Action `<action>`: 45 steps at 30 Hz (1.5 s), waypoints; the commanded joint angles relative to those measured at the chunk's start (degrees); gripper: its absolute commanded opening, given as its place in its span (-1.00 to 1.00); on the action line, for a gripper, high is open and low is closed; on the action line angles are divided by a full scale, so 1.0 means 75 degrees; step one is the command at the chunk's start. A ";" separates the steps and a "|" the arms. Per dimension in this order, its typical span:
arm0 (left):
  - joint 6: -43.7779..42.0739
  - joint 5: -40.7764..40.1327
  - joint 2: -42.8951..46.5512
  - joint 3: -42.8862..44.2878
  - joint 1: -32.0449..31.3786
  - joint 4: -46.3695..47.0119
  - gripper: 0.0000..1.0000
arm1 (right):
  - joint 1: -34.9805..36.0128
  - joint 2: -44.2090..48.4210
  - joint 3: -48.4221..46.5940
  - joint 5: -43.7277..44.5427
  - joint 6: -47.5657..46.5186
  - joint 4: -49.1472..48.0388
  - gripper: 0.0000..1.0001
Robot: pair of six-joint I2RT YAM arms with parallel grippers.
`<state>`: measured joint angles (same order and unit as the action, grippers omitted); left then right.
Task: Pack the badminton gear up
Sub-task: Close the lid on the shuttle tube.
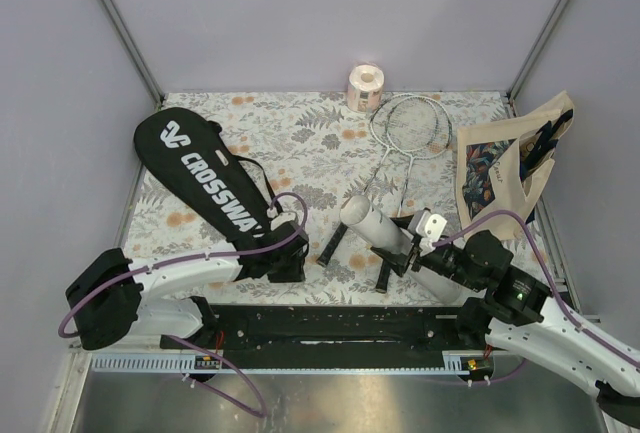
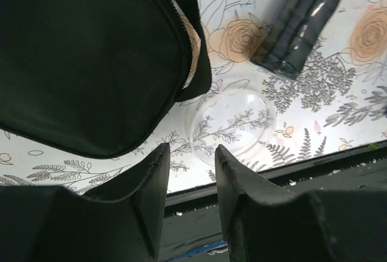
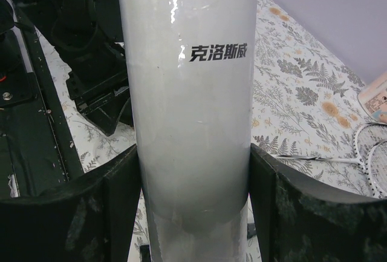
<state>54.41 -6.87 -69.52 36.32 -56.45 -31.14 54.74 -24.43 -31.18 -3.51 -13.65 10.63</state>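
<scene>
The long black "CROSSWAY" racket bag (image 1: 205,178) lies at the left, and its near end fills the upper left of the left wrist view (image 2: 84,56). My left gripper (image 1: 285,253) hovers at that end, open, with nothing between its fingers (image 2: 190,156). A clear round cap (image 2: 233,123) lies on the cloth just ahead of them. Two silver-white rackets (image 1: 410,128) lie mid-table, with their black handles (image 1: 335,243) pointing toward me. My right gripper (image 1: 425,253) is shut on the white tube (image 1: 375,223), whose body stands between its fingers (image 3: 187,92).
A beige printed tote bag (image 1: 500,163) leans at the right wall. A pinkish paper roll (image 1: 365,88) stands at the back edge. A black rail (image 1: 330,323) runs along the near edge of the floral cloth, and grey walls close in the table.
</scene>
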 commanded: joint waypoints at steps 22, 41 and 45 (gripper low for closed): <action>0.0059 -0.0607 0.0594 0.0827 -0.0186 -0.0628 -1.00 | 0.0014 -0.0259 -0.0038 0.0316 -0.0078 -0.0234 -0.24; -0.1653 0.5451 0.1265 0.4674 0.2347 -0.0489 -1.00 | 0.0014 -0.1032 0.0735 0.0035 -0.2305 -0.2424 -0.22; -0.1549 0.5674 0.1335 0.4557 0.2358 -0.0373 -1.00 | 0.0014 -0.1091 0.0805 -0.0013 -0.2364 -0.2952 -0.22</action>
<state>42.94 28.73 -60.62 70.63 -39.09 -36.53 54.74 -33.10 -24.01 -3.97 -29.19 -1.15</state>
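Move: The tube's clear lid lies flat on the table under my left hand, about 3 cm below my fingertips, 4 cm to the right and 1 cm ahead. The racket bag's near end sits some 6 cm ahead and 6 cm left of this hand; a racket handle's butt is 8 cm ahead, 10 cm right. The tube mouth is about 5 cm ahead, 15 cm right and 30 cm up. From my right hand, the lid is roughly 22 cm left, level in reach, 24 cm below. My left hand sinks a couple of centimetres while edging right, and shuts its fingers on the lid's rim. Then I lift the lid about 30 cm, swinging out forward and partly back, drifting right and turning the fingers some 40 degrees to point rightward at the tube mouth. My right hand keeps its grip on the tube, lowering it nearly 5 cm, slightly forward and left, with a small tilt. ##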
